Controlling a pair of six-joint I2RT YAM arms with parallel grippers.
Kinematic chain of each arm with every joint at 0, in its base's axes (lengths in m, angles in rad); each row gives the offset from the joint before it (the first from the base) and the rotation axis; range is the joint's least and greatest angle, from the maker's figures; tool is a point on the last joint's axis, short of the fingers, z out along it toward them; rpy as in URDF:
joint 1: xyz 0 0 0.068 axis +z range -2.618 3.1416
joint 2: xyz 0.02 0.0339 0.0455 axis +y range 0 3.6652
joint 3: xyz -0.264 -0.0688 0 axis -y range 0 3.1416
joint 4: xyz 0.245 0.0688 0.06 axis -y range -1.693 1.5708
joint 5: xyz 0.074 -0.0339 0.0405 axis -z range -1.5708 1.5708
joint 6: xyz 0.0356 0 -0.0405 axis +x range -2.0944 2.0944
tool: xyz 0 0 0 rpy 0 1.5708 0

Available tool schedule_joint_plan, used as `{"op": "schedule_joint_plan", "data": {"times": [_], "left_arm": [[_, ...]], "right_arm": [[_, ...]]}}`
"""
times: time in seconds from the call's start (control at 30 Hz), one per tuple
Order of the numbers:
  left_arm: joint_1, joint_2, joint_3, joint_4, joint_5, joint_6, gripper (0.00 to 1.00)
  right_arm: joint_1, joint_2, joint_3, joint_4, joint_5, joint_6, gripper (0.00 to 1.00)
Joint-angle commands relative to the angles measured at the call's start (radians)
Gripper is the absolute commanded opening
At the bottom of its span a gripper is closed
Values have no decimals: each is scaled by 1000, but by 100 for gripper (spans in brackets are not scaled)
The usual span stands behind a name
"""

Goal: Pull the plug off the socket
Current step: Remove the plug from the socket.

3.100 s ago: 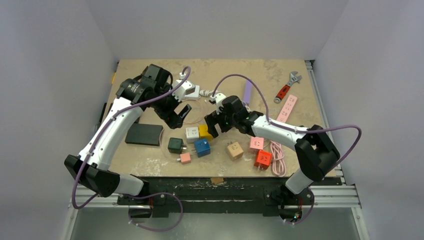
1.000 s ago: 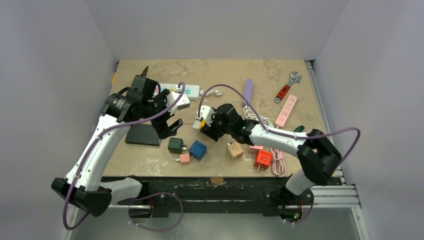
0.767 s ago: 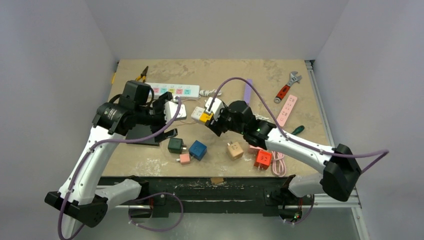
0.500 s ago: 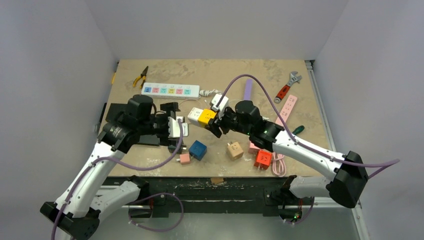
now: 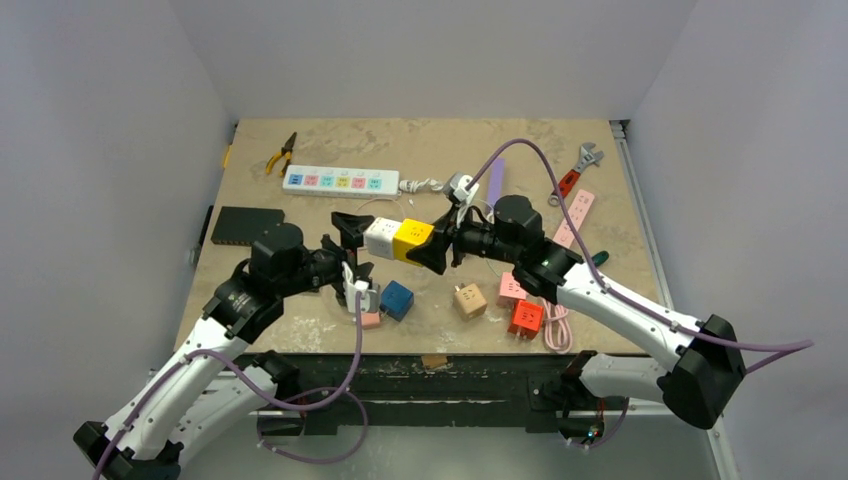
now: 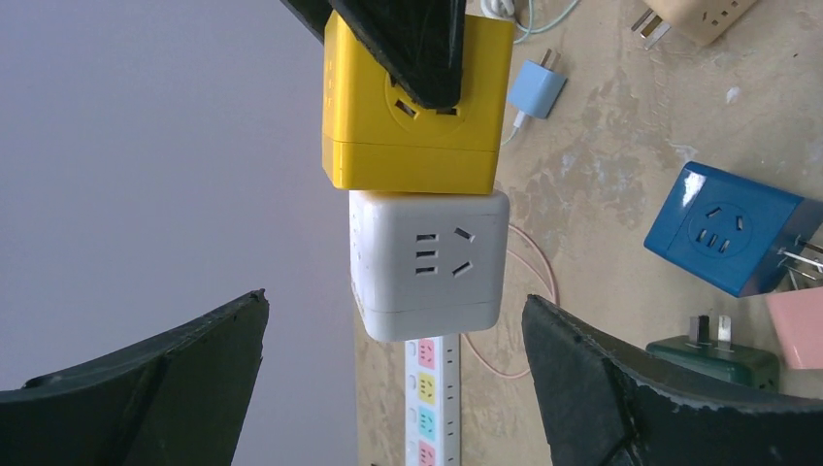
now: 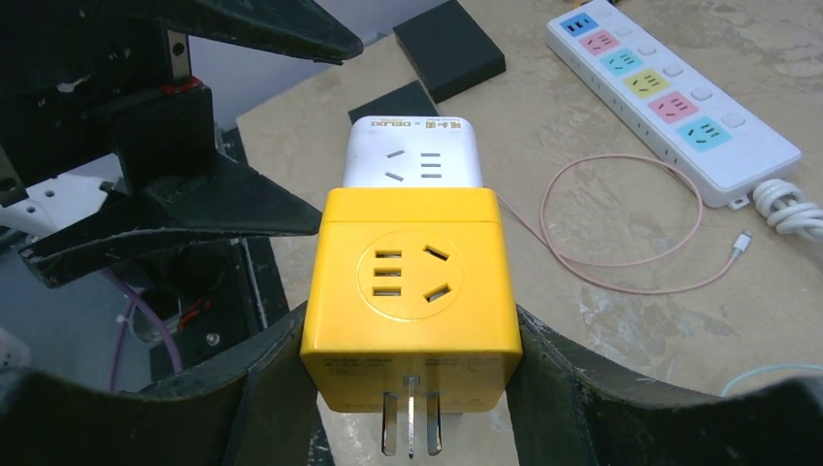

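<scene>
A yellow cube socket (image 5: 413, 238) and a white cube plug (image 5: 381, 236) hang joined end to end above the table. My right gripper (image 5: 428, 252) is shut on the yellow cube's (image 7: 412, 282) sides, its own prongs pointing back at the wrist. The white cube (image 7: 412, 155) sticks out from its far face. My left gripper (image 5: 352, 248) faces the white cube (image 6: 427, 262) from the left, open wide. Its fingers (image 6: 582, 379) stand either side of the cube's end without touching it. The yellow cube (image 6: 417, 107) lies beyond.
On the table lie a white power strip (image 5: 340, 181), pliers (image 5: 281, 152), a wrench (image 5: 574, 172), a black box (image 5: 243, 224) and a pink strip (image 5: 573, 215). Below the grippers sit loose cubes: blue (image 5: 397, 298), tan (image 5: 467, 300), orange (image 5: 524, 317).
The right gripper lifted the joined cubes off the table and carried them up. The left gripper moved little and turned, still open, to face the white cube.
</scene>
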Motion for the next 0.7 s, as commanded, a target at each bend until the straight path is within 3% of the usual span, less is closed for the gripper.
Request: {"op": "schedule_joint_plan", "data": {"times": [0.0, 0.13, 0.4, 0.53, 0.67], "left_arm": [[-13, -11, -11, 44, 27, 32, 100], [-17, -7, -32, 18, 52, 68, 100], [-19, 61, -36, 223, 2, 39, 100], [-22, 71, -35, 207, 12, 64, 99], [-39, 80, -16, 154, 14, 93, 63]], "right_arm": [[-35, -23, 1, 191, -109, 136, 0], [-38, -10, -1, 238, -142, 181, 0], [-39, 3, -4, 255, -194, 209, 0], [-37, 4, -11, 257, -202, 215, 0], [-38, 21, -22, 260, -203, 220, 0]]}}
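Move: The white plug sticks out of the yellow one that the right fingers already grip; it lies about 3 cm ahead of the open left hand, 4 cm to its right and 3 cm lower. From the right hand it is roughly 8 cm left, 2 cm ahead and 1 cm down. The yellow plug is some 10 cm right and 1 cm ahead of the left hand, 2 cm lower. On the table about 24 cm below that hand, the blue plug sits 6 cm right and 1 cm ahead, the green one 4 cm left and 3 cm ahead. The white plug is brought between the left fingers from both sides: the left hand dips about 1 cm and comes back up, reaching some 2.5 cm forward and right around it, then starts closing from wide open onto its sides. The right hand keeps its grip on the yellow plug, lifting it about 2.5 cm while drawing back and slightly left, tilting its left side up some 10 degrees. ##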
